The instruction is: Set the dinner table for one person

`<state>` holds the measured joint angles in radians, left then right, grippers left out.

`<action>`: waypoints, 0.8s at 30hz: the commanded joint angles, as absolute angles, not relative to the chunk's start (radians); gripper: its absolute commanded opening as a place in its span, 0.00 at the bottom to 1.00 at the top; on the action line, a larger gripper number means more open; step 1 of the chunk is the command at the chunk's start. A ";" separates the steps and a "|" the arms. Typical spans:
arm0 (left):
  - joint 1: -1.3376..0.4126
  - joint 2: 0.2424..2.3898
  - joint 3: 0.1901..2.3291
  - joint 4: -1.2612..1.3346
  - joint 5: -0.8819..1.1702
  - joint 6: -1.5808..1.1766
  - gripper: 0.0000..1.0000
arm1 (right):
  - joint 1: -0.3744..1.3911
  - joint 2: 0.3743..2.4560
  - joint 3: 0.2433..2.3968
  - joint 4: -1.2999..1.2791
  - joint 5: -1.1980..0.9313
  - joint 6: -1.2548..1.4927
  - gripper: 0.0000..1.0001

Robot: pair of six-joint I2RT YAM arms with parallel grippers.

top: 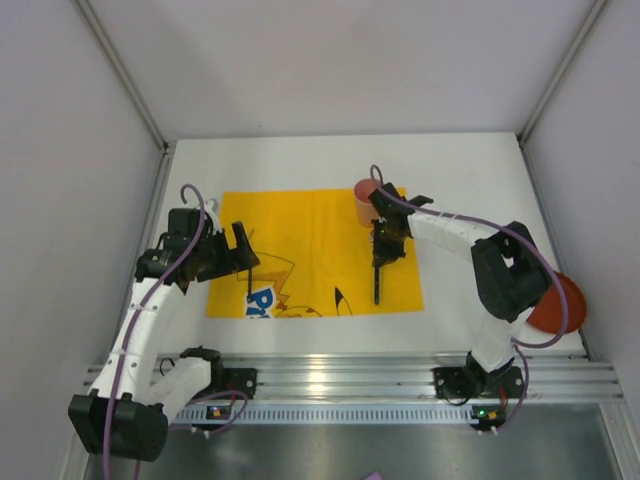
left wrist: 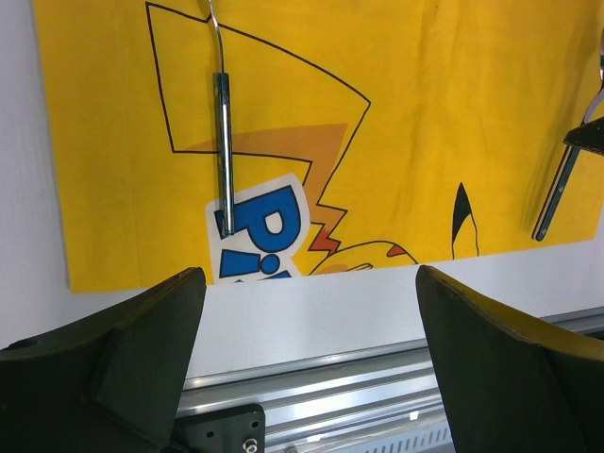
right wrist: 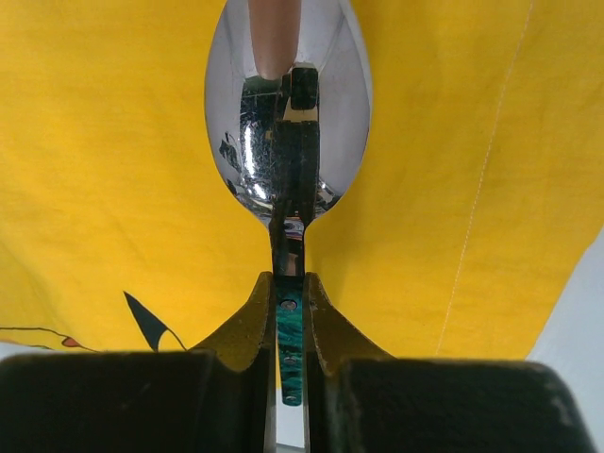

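The dinner table (top: 470, 180) is a white tabletop with a yellow cartoon-printed mat (top: 320, 225) spread on it. My right gripper (top: 385, 243) is shut on a spoon (right wrist: 288, 113) by its green handle. The spoon's shiny bowl points away from the wrist over the yellow cloth, and its handle (top: 377, 285) trails toward the near edge. Whether the spoon touches the mat I cannot tell. My left gripper (left wrist: 311, 349) is open and holds nothing, over the mat's near left edge. A second green-handled utensil (left wrist: 224, 151) lies flat on the mat just beyond it; its head is out of view.
A salmon cup (top: 365, 200) stands at the mat's far right corner, right behind the right gripper. A red-orange plate (top: 560, 300) lies at the table's right edge, partly under the right arm. The aluminium rail (top: 350, 375) runs along the near edge.
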<state>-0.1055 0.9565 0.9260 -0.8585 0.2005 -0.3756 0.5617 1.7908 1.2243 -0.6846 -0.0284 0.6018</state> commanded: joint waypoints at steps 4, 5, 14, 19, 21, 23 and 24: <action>-0.104 0.948 0.917 -0.824 0.195 -0.379 0.99 | 0.591 1.802 1.295 -0.667 0.031 0.578 0.00; -0.104 0.948 0.917 -0.824 0.195 -0.380 0.99 | 0.592 1.801 1.296 -0.669 0.035 0.578 0.02; -0.104 0.946 0.911 -0.821 0.190 -0.385 0.99 | 0.597 1.741 1.264 -0.681 0.063 0.581 0.40; -0.104 0.943 0.908 -0.818 0.189 -0.387 0.99 | 0.595 1.704 1.238 -0.704 0.075 0.578 0.40; -0.104 0.940 0.907 -0.819 0.189 -0.385 0.99 | 0.597 1.663 1.238 -0.716 0.089 0.580 0.40; -0.104 0.937 0.905 -0.818 0.184 -0.388 0.99 | 0.597 1.605 1.244 -0.752 0.107 0.580 0.40; -0.104 0.934 0.905 -0.816 0.184 -0.388 0.99 | 0.594 1.583 1.252 -0.764 0.130 0.574 0.40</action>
<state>-0.1055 0.9558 0.9173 -0.8536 0.1928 -0.3763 0.5755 1.7046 1.2366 -0.7204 0.0685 0.5842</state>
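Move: The spoon is still pinched near the top of its handle, its middle practically at the right fingertips, about 1 cm below them, with the bowl pointing forward. The pink cup stands some 11 cm ahead and 2 cm to the left, its middle about 4 cm higher. The yellow placemat's middle is roughly 15 cm left and 2 cm ahead, 1 cm below. From the left hand, the spoon lies about 30 cm right, 5 cm ahead and 13 cm below. The spoon, bowl towards the pink cup, is first eased about 1 cm forward by the right hand low over the placemat, then let go as the fingers part to a bit under half open. The hand then rises straight off the handle by about 3 cm, quickening and drifting 1 cm to the right, the fingers tilting slightly forward. ##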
